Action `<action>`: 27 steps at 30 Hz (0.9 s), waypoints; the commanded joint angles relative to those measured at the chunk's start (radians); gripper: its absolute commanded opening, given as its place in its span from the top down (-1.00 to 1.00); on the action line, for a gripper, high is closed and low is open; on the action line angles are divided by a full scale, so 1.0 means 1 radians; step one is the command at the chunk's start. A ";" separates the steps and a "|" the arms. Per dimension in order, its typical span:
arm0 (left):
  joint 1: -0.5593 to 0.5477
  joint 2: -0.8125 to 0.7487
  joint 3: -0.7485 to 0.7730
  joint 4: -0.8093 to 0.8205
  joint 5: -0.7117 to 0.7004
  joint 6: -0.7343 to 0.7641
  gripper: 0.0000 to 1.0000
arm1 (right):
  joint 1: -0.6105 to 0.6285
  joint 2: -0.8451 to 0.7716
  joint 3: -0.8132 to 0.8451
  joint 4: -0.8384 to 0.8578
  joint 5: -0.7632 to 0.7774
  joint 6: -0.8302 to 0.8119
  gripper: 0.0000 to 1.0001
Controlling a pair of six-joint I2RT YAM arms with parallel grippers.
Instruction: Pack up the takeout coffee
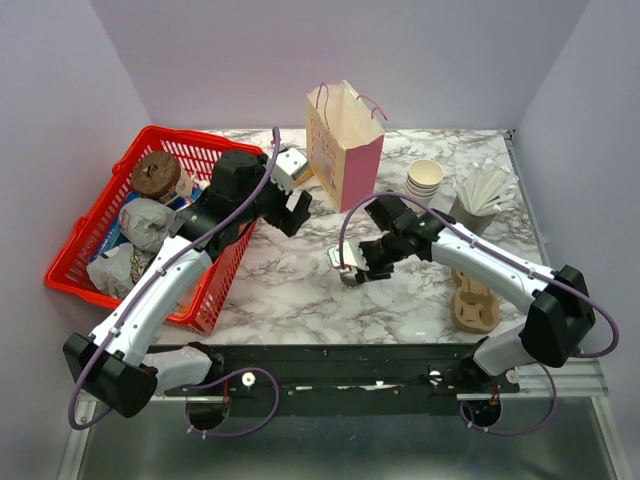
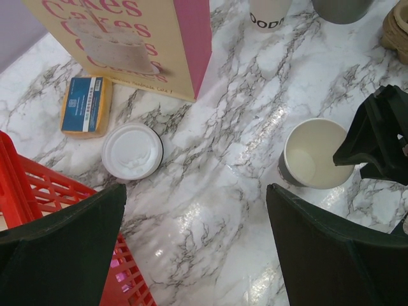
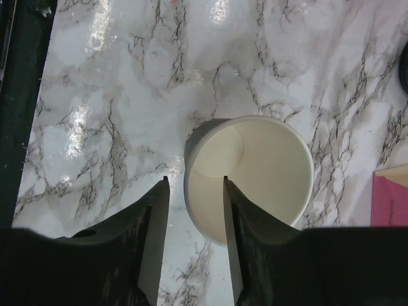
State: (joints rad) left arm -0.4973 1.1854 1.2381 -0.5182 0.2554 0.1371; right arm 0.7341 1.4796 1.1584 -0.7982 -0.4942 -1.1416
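The takeout coffee cup [image 3: 255, 172] stands upright on the marble table, lidless, its cream inside bare. In the top view it [image 1: 339, 260] sits mid-table under my right gripper [image 1: 350, 268]. That gripper [image 3: 194, 180] is open and straddles the cup's near rim, one finger inside, one outside, with a gap to the wall. A round white lid [image 2: 132, 151] lies flat on the table beside the red basket. My left gripper [image 2: 196, 191] hangs open above the marble between the lid and the cup [image 2: 317, 153], holding nothing. In the top view it [image 1: 297, 210] is near the basket's corner.
A cream and pink paper bag [image 1: 345, 145] stands open at the back. The red basket [image 1: 100, 240] of wrapped food is at left. A stack of plain cups [image 1: 424, 178], a grey cup of sticks [image 1: 480, 195] and a cardboard carrier [image 1: 475, 305] are at right. An orange-blue card [image 2: 86, 105] lies by the bag.
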 commanded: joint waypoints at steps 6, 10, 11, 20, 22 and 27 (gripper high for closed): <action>0.005 0.103 0.107 -0.110 0.056 0.154 -0.97 | -0.085 -0.206 0.066 -0.007 0.010 0.136 -0.06; 0.005 0.210 0.200 -0.181 0.031 0.205 -0.97 | -0.214 -0.249 0.184 0.014 0.031 0.400 -0.12; 0.005 0.230 0.216 -0.193 0.030 0.225 -0.97 | -0.231 -0.249 0.249 0.016 0.084 0.472 -0.16; 0.003 0.577 0.447 -0.353 -0.013 0.280 -0.56 | -0.364 -0.329 0.245 0.154 0.112 0.836 -0.97; 0.002 0.682 0.567 -0.437 -0.030 0.279 -0.41 | -0.366 -0.323 0.264 0.155 0.114 0.824 -0.96; 0.005 0.799 0.685 -0.508 -0.123 0.308 -0.28 | -0.368 -0.309 0.281 0.155 0.118 0.803 -0.96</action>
State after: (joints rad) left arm -0.4995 1.9312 1.8362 -0.8932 0.2272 0.4091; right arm 0.3717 1.1587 1.4227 -0.6693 -0.4004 -0.3668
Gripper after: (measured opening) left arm 0.661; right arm 0.984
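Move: The lids lie about 15 cm ahead of the empty left hand, 3 cm to its left and some 23 cm below. The blue-and-yellow box is 8 cm beyond them; the paper bag's middle is about 20 cm ahead, 9 cm right and 11 cm below. The right fingers straddle the single cup's near wall, its middle 4 cm ahead and 3 cm below. From there the cup stack is about 24 cm ahead, 13 cm right, and the straw holder 15 cm ahead, 23 cm right, both roughly level. Straight up at first, then forward and to the right as well, the right hand lifts clear of the cup's wall, rising some 22 cm, swinging clockwise about 50 degrees and opening its half-open fingers fully. Meanwhile the left hand sinks about 12 cm and reaches 10 cm forward towards the lids, drifting a little right, its fingers tipping steeper down and narrowing to about two-thirds open, touching nothing yet. ##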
